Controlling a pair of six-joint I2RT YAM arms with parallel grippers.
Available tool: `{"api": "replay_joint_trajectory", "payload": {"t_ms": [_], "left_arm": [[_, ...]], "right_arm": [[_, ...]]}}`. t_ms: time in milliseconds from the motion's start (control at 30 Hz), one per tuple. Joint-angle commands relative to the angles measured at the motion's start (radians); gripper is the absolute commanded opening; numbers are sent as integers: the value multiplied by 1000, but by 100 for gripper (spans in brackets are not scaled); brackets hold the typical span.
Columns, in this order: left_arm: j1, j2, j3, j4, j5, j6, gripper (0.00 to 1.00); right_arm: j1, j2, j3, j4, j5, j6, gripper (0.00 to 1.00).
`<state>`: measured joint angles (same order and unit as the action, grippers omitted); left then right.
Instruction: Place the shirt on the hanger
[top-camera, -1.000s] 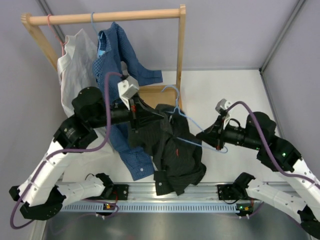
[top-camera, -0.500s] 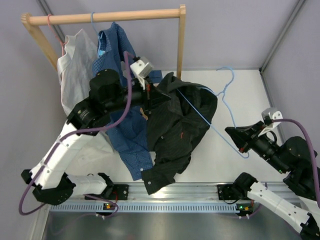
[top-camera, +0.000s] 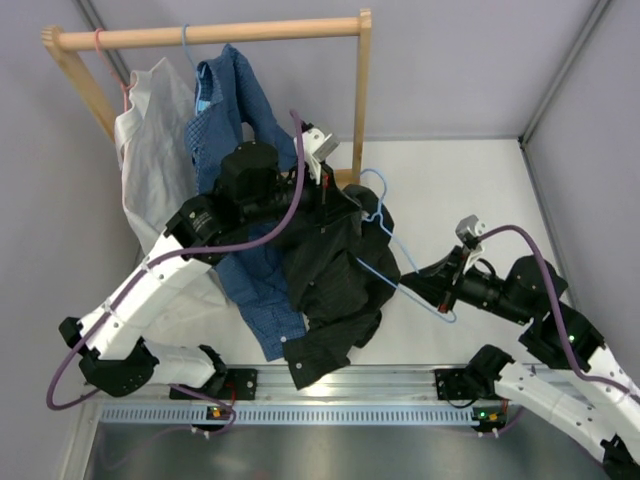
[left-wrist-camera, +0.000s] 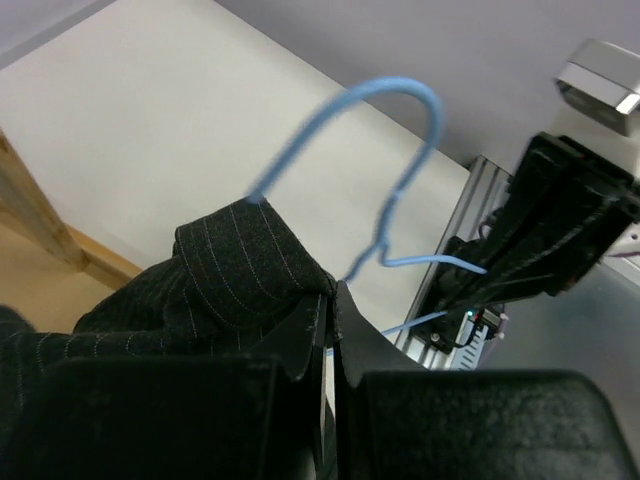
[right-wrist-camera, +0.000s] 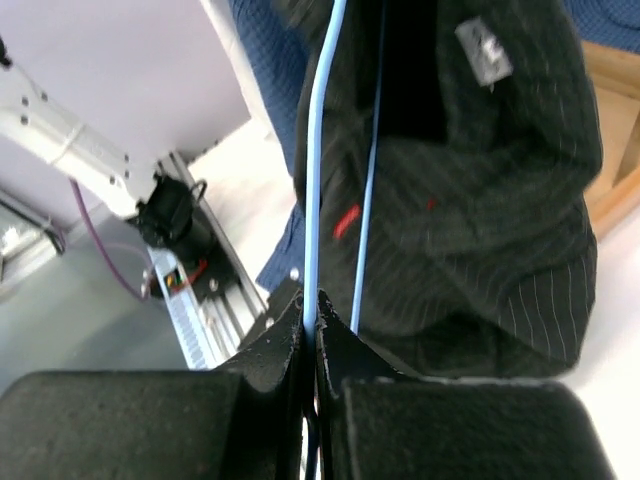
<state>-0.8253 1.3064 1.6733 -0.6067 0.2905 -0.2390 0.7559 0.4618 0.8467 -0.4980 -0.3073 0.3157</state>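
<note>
The black pinstriped shirt (top-camera: 335, 280) hangs from my left gripper (top-camera: 345, 200), which is shut on a fold of it near the top. In the left wrist view the jaws (left-wrist-camera: 330, 297) pinch the cloth (left-wrist-camera: 230, 280), and the light-blue hanger's hook (left-wrist-camera: 405, 110) curves just beyond. My right gripper (top-camera: 425, 290) is shut on the hanger (top-camera: 388, 255) at its lower right corner. Seen from the right wrist, the blue wire (right-wrist-camera: 322, 150) runs up from the jaws (right-wrist-camera: 312, 305) across the shirt (right-wrist-camera: 480, 200). Part of the frame sits inside the shirt, hidden.
A wooden rack (top-camera: 210, 35) at the back left carries a blue patterned shirt (top-camera: 235, 110) and a pale grey shirt (top-camera: 150, 140) on a pink hanger (top-camera: 103, 45). The blue shirt trails behind my left arm. An aluminium rail (top-camera: 340, 395) runs along the near edge.
My left gripper has carried the shirt to the right. My right gripper swung out right with the hanger, then came back left, bringing the hook down beside the shirt's top.
</note>
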Motion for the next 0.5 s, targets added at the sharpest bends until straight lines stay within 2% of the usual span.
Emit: {"api": "replay_joint_trajectory", "payload": {"t_ms": [0,33,133,233,267,300,333,400,467], "left_arm": [[-50,-39,-7,67,45,-20,0],[-67,-44,-7,68,45,-23,0],[-156,-44,12,70,21,-19,0],[-279,-21,55,68,-36,-6,0],[-341,-9,68,67,-57,-2,0],[-374,-7,77,67,-86,7,0],[-400,-4,95,67,-152,12,0],[-448,-9,106,68,-206,24,0],[-452,-13,114,68,-340,27,0]], "right_arm": [[-4,40,-37,315,16,51,0],[-3,47,-56,352,78,63,0],[-4,78,-96,507,118,100,0],[3,132,-101,585,151,97,0],[11,144,-95,570,189,85,0],[20,156,-74,543,274,70,0],[37,172,-64,500,296,53,0],[40,164,-64,472,245,11,0],[40,118,-77,480,214,11,0]]}}
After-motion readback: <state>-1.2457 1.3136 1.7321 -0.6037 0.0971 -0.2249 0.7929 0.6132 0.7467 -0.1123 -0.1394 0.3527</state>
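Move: The left hand, pinching the dark shirt's edge, has the hanger's right shoulder about 10 cm back, 10 cm to its right and some 8 cm lower; the hanger hook stands roughly 3 cm ahead, 3 cm right and 3 cm up. From the right hand, already gripping that shoulder, the pinched shirt edge is about 10 cm ahead, 10 cm left and 8 cm higher, with the shirt body some 12 cm left, 2 cm ahead and 8 cm below. The left hand keeps its pinch on the shirt edge and draws it back about 12 cm and half as far to the right, across the hanger towards the right gripper, turning some 15 degrees clockwise and rising slightly at the end. Meanwhile the right hand keeps hold of the hanger's right shoulder and feeds it forward and a little left into the shirt, about 6 cm in all, turning slightly and slowing to a stop as the two grippers come close. ##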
